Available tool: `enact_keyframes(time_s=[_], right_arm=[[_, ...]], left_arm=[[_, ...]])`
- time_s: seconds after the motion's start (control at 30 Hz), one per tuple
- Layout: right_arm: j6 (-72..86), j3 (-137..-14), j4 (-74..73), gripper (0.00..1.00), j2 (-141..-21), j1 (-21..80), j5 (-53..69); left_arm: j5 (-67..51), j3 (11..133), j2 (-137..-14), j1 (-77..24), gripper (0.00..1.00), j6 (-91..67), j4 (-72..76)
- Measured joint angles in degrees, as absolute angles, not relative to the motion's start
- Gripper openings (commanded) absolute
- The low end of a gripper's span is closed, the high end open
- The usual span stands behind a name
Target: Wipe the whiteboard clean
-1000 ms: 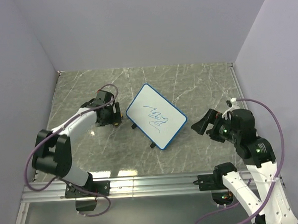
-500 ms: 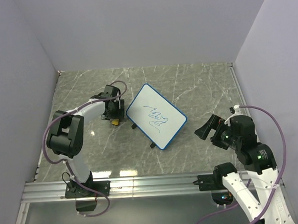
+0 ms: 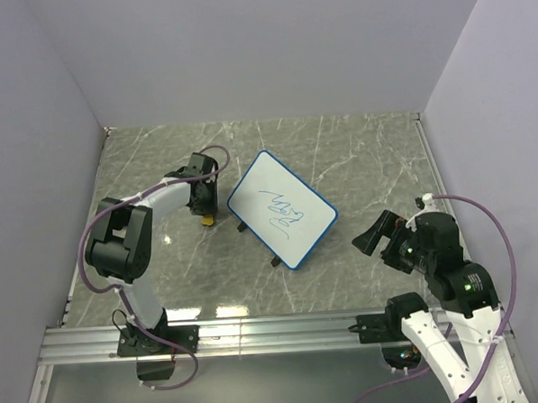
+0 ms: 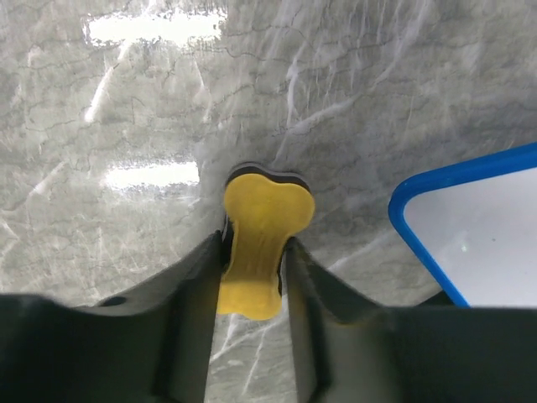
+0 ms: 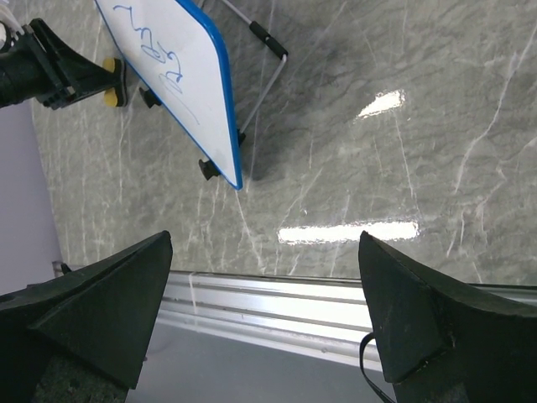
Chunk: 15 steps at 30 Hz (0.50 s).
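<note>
The whiteboard [image 3: 293, 225], white with a blue rim and a blue scribble, lies tilted at mid-table; its corner shows in the left wrist view [image 4: 495, 227], and the right wrist view shows it on small black feet [image 5: 172, 67]. Just left of it on the table lies a small yellow bow-shaped eraser [image 3: 209, 220] [image 4: 260, 227]. My left gripper [image 3: 205, 207] [image 4: 256, 245] reaches down over it, and both fingers press on the eraser's narrow waist. My right gripper [image 3: 372, 233] [image 5: 265, 243] hovers to the right of the board, wide open and empty.
A thin wire stand leg [image 5: 270, 50] sticks out from the whiteboard's far side. An aluminium rail [image 3: 276, 327] runs along the table's near edge, and grey walls close in the left, back and right sides.
The left gripper swung in over the eraser and its jaws closed onto it. The right arm drew back slightly toward the near edge, still open.
</note>
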<state>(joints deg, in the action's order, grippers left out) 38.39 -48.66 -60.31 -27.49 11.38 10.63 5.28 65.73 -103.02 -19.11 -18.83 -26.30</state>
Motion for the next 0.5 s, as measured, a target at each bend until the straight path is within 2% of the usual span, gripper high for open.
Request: enact_keyframes(time_s=[0.07, 0.1, 0.3, 0.5], right_arm=[[38.15, -48.66, -60.12, 0.98, -27.49, 11.38, 11.29], [38.0, -48.66, -59.88, 0.98, -27.49, 11.38, 11.73], [36.82, -48.97, -55.46, 0.98, -30.52, 11.38, 15.57], [35.2, -51.33, -47.05, 0.98, -41.76, 11.38, 19.68]], left_arm=[[5.28, 65.84, -103.02, -19.11, 0.21, -19.0, -26.33], [5.26, 65.93, -103.02, -19.11, 0.08, -18.92, -26.33], [5.23, 66.15, -103.02, -19.11, 0.0, -19.2, -26.35], [4.97, 66.19, -102.69, -19.09, 0.0, -20.49, -26.81]])
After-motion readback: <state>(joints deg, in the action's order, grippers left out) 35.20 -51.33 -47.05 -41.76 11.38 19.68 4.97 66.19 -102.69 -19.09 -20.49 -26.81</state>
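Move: The yellow eraser is already between the left fingertips, its middle within a centimetre of the hand, about 1 cm below. From there the whiteboard's middle is some 18 cm to the right, about level fore and aft and 4 cm higher. From the right hand the whiteboard's middle is roughly 19 cm ahead, 21 cm to the left and 14 cm down; the eraser is about 21 cm ahead, 38 cm left and 18 cm down. Around the eraser's yellow waist the left fingers close from nearly half open to almost shut, pinching it from both sides while that hand stays in place. Meanwhile the right hand, open and empty, speeds up towards the whiteboard, about 5 cm forward, 3.5 cm left and slightly up, turning some 10 degrees counter-clockwise. ##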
